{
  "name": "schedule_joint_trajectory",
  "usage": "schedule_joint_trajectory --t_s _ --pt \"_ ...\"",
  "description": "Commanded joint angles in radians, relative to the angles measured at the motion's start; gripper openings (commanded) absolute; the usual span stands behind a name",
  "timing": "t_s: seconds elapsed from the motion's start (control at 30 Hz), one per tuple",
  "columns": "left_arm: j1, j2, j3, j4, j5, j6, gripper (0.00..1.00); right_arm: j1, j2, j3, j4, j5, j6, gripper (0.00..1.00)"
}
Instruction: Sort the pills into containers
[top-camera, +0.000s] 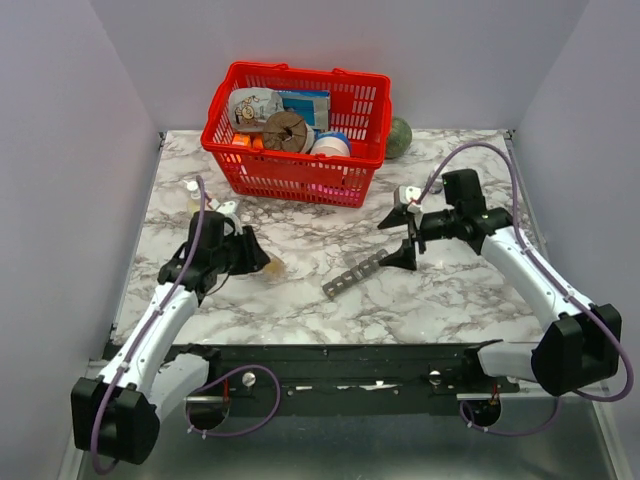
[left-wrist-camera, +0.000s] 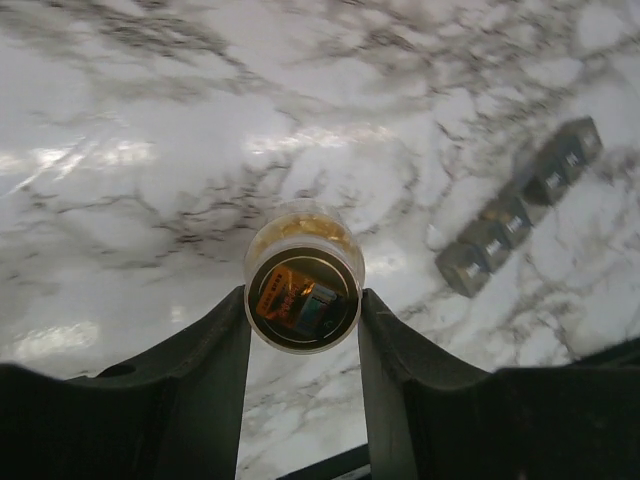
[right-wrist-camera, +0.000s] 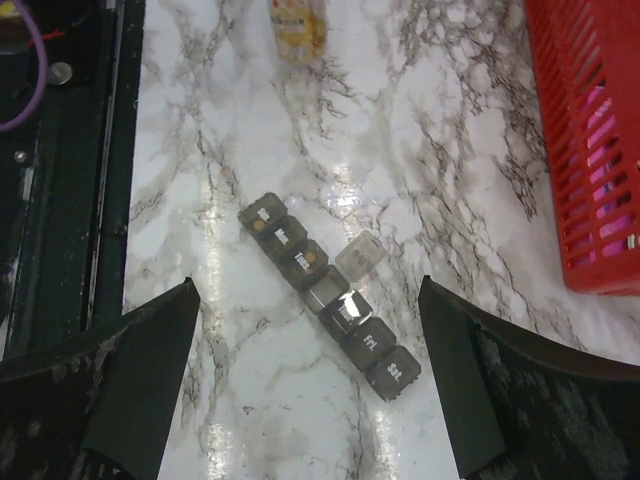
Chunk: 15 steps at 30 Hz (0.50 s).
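Note:
A small clear pill bottle (left-wrist-camera: 303, 285) with yellowish pills and an orange label sits between my left gripper's (left-wrist-camera: 303, 300) fingers, which press on both its sides; I see its round top end-on. From above, the bottle (top-camera: 270, 266) is low over the left of the marble table. The containers, a dark grey strip of day-labelled compartments (right-wrist-camera: 330, 295), lie diagonally mid-table (top-camera: 355, 272). One lid (right-wrist-camera: 360, 253) stands flipped open, and small pills show in two compartments. My right gripper (right-wrist-camera: 308, 285) hovers wide open above the strip, holding nothing.
A red mesh basket (top-camera: 295, 130) full of several packages stands at the back. A green ball (top-camera: 399, 138) lies to its right. A small white bottle (top-camera: 192, 188) stands at the back left. The black mounting rail (top-camera: 330, 355) runs along the near edge.

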<state>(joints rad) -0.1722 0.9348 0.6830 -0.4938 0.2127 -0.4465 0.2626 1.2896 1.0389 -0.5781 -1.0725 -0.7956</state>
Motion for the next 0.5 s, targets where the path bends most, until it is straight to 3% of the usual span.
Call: schedule_joint_trajectory --t_s 0.0,0.07,0.23,0.33,0.47 --pt "-0.200 0.007 0.027 0.168 0.282 0.060 0.00 0.101 -0.021 -0.054 0.055 -0.040 -0.079 1.00" --pt "-0.281 0.028 0.042 0.214 0.310 0.069 0.00 0.174 -0.027 -0.092 0.214 0.054 0.069 1.00" --pt "-0.440 0.097 0.124 0.285 0.326 0.104 0.00 0.270 -0.009 -0.111 0.346 0.131 0.239 1.00" --pt "-0.458 0.150 0.180 0.278 0.310 0.114 0.00 0.293 -0.003 -0.131 0.414 0.184 0.305 1.00" --pt "-0.481 0.197 0.220 0.293 0.317 0.106 0.00 0.300 0.022 -0.120 0.403 0.138 0.341 1.00"
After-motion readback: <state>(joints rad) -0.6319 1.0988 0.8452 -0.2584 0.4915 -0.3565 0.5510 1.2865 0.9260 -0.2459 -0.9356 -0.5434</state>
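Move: The left gripper already holds the pill bottle by its lid; the open right gripper waits about 29 cm to the left hand's right, level in reach and some 8 cm higher. Between them, about 22 cm to the left hand's right, 1 cm farther out and 12 cm lower, lies the pill organizer; the red basket stands about 28 cm ahead and 8 cm right. From the right hand, the bottle is about 28 cm left, 1 cm farther out and 11 cm lower, the organizer 6 cm left, 1 cm farther out and 20 cm down. Swing the left gripper, keeping its hold on the lid, about 17 cm to the right towards the open right gripper, lifting it some 7 cm and drawing back a little, while the wrist turns roughly 40 degrees clockwise. Meanwhile bring the right gripper left and somewhat back to meet the bottle, fingers staying wide open. ##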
